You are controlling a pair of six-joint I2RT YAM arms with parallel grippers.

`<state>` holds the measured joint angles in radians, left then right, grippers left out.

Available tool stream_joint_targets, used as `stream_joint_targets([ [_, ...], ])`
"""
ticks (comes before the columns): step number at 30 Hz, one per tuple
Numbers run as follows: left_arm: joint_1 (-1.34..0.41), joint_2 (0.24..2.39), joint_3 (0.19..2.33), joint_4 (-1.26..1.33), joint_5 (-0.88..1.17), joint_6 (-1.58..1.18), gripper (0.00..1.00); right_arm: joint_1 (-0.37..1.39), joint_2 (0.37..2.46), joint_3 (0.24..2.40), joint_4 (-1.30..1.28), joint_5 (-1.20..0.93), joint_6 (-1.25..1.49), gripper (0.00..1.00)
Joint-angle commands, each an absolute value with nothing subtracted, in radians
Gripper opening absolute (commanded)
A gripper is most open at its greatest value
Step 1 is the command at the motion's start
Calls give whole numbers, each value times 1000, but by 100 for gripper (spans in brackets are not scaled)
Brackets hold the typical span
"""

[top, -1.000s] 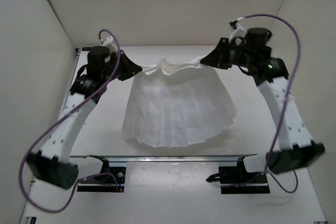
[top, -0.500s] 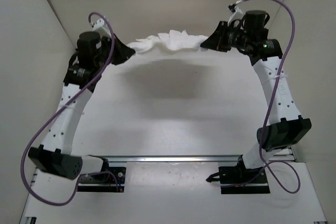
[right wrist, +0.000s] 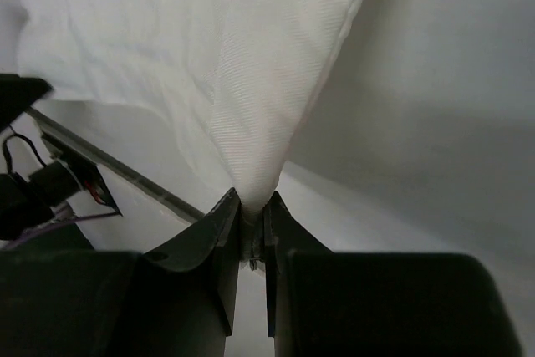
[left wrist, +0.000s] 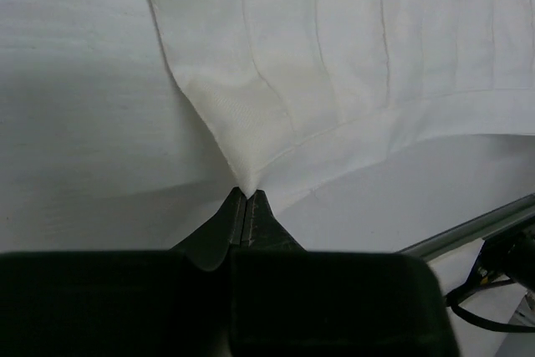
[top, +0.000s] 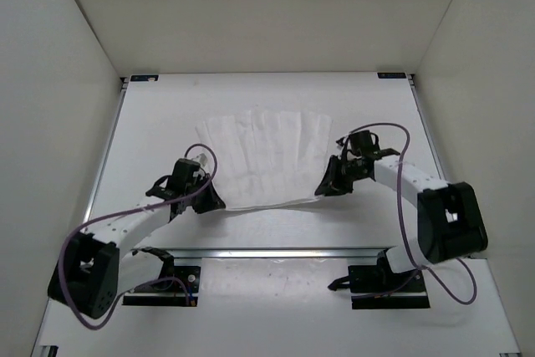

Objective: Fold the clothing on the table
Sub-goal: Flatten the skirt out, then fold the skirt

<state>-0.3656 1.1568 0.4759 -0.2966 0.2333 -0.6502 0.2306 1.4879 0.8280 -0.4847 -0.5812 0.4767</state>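
Observation:
The clothing (top: 263,155), a thin white garment with faint pleat lines, lies flat on the table (top: 376,106), fanning out toward the far side. My left gripper (top: 216,201) is low at its near left corner, shut on that corner (left wrist: 244,177). My right gripper (top: 323,189) is low at the near right corner, shut on a bunched fold of the clothing (right wrist: 259,156). In both wrist views the fabric runs straight into the closed fingertips.
A silver rail (top: 276,251) crosses the table just in front of the clothing's near edge, with two black brackets (top: 159,283) (top: 380,280) and cables on it. White walls enclose the left, far and right sides.
Both arms have come down and toward the near edge from high at the back, drawing the clothing with them. The garment hung bunched between the grippers; now it lies spread on the table.

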Motion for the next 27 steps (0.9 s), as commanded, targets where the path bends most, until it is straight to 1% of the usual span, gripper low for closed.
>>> stream_joint_targets([
  [1, -403, 1010, 454, -273, 219, -673, 0, 288, 1289, 760, -463, -471, 524, 0],
  [3, -426, 933, 431, -360, 209, -672, 0, 307, 1209, 704, -517, -466, 534, 0],
  [6, -446, 763, 402, -464, 206, -706, 0, 299, 1083, 622, -615, -466, 551, 0],
  [7, -463, 673, 385, -510, 209, -741, 0, 293, 996, 580, -664, -475, 555, 0],
  [8, -463, 672, 385, -511, 215, -741, 0, 287, 979, 563, -676, -476, 555, 0],
  [14, -512, 480, 368, -662, 229, -775, 0, 298, 793, 546, -859, -479, 561, 0],
  [18, -488, 387, 411, -767, 270, -793, 0, 262, 718, 560, -975, -501, 522, 0],
  [20, -468, 374, 445, -785, 293, -784, 0, 239, 709, 578, -1015, -521, 500, 0],
  [23, -414, 419, 507, -766, 340, -778, 0, 207, 721, 650, -1045, -549, 474, 0],
  [27, -385, 544, 604, -625, 328, -762, 0, 164, 849, 823, -1013, -578, 428, 0],
])
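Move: Behind both grippers runs the table's front rail: straight back about 12 cm from the left hand and 16 cm from the right, a few centimetres lower. The skirt, its near waistband corners pinched in the two hands, has its middle some 14 cm ahead and 11 cm right of the left hand, 10 cm ahead and 14 cm left of the right. Its far hem's middle lies about 15 cm beyond the skirt's middle. Drawing the waistband back towards the front rail, both hands keep their corners pinched; the right leads with about 14 cm back, easing some 3 cm outward, while the left comes back about 9 cm. Both also rise, the left about 10 cm and the right 6, climbing faster at the end as the backward pull dies out. The left wrist rolls some 15 degrees, swinging its tips inward. ##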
